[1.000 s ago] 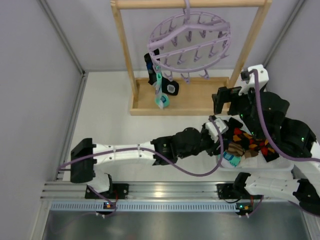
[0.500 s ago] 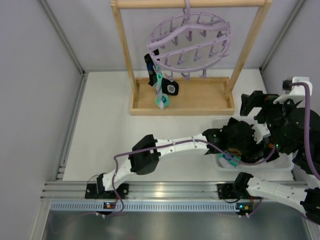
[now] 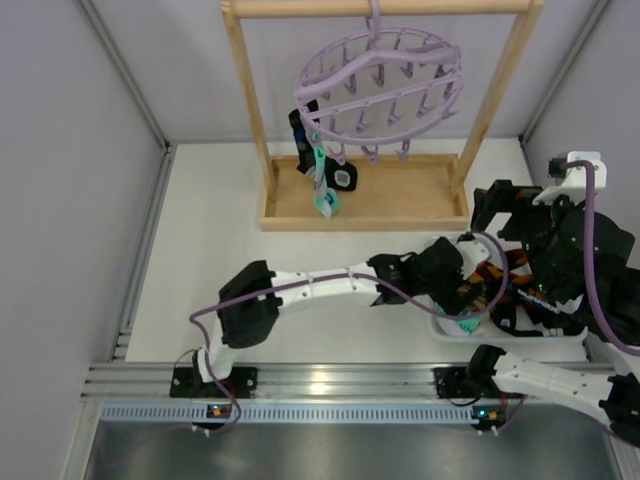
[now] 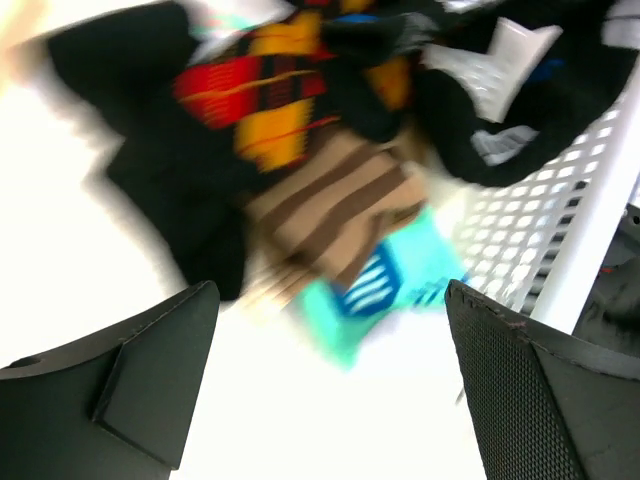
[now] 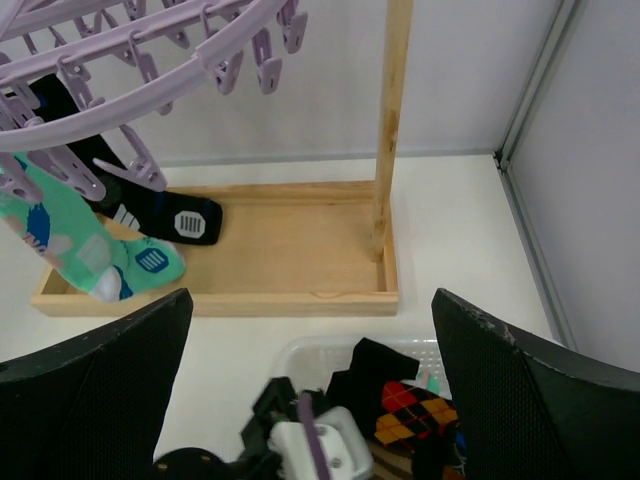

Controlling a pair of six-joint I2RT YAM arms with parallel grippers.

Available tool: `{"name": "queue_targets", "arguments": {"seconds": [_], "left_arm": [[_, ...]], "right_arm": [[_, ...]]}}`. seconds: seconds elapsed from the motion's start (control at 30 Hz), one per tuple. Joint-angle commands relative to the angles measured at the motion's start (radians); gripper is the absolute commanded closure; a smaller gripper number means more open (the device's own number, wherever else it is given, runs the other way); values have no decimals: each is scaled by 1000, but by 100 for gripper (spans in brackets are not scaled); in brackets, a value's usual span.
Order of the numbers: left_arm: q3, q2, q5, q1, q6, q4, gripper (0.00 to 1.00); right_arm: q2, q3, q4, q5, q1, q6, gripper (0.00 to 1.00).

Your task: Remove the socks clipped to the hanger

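Observation:
The lavender hanger (image 3: 380,85) hangs from the wooden rack, with socks clipped at its left side: a black one (image 3: 300,135), a teal-white one (image 3: 322,197) and a black one with a white patch (image 3: 343,178). The right wrist view shows the hanger (image 5: 150,40), the teal sock (image 5: 80,240) and the black sock (image 5: 165,215). My left gripper (image 3: 472,290) is open over a white basket (image 3: 505,332), empty. Below it lie argyle (image 4: 260,90), teal (image 4: 385,285) and black (image 4: 500,120) socks. My right gripper (image 3: 500,205) is open, empty, beside the rack's right post.
A brown striped sock (image 4: 330,210) lies in the basket (image 4: 540,220) among the others. The rack's wooden tray (image 5: 290,250) and right post (image 5: 390,120) stand in front of the right gripper. The left arm's wrist (image 5: 310,440) reaches across below it.
The left gripper has gone from shut to open over the basket, letting go of a sock there. The right arm swung right, away from the rack, then drifted slightly back left.

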Motion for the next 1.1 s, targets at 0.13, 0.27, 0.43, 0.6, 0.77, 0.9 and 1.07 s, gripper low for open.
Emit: {"name": "queue_targets", "arguments": {"seconds": [0.13, 0.27, 0.43, 0.6, 0.77, 0.9, 1.07], "left_arm": [[-371, -381, -299, 41, -102, 172, 2], [-540, -590, -537, 49, -127, 171, 2], [-747, -788, -780, 49, -165, 171, 2], [-899, -961, -731, 204, -231, 171, 2], [-1067, -1012, -412, 390, -112, 478, 2], [-1125, -966, -306, 514, -15, 700, 2], [-1105, -842, -255, 595, 39, 850, 2]], "right_arm": [[29, -20, 79, -9, 7, 5, 1], [35, -50, 111, -12, 7, 1, 0], [50, -127, 190, -30, 2, 14, 0], [93, -247, 255, -159, -45, 62, 1], [103, -359, 382, -352, -87, 77, 1], [78, -431, 454, -510, -88, 53, 1], [46, -460, 456, -543, -88, 34, 1]]}}
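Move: Some 28 cm ahead of the left hand, 31 cm to its left and 8 cm above it hangs the teal sock. The black sock hangs about 5 cm beyond the teal one; the sock bin's middle is 4 cm ahead of the left hand, 8 cm right and 11 cm below. From the right hand the teal sock lies roughly 23 cm ahead, 28 cm left and 22 cm lower; the hanger ring's middle is 28 cm ahead, 20 cm left, about level. Leaving the bin empty and wide open, the left hand sweeps about 35 cm left and 17 cm forward towards the teal sock, rising first and then dipping a little, while turning some 50 degrees counter-clockwise to face it. The right hand, also open, starts slowly, then sinks and moves left towards the same sock, tipping down slightly and turning counter-clockwise. Neither touches it. ##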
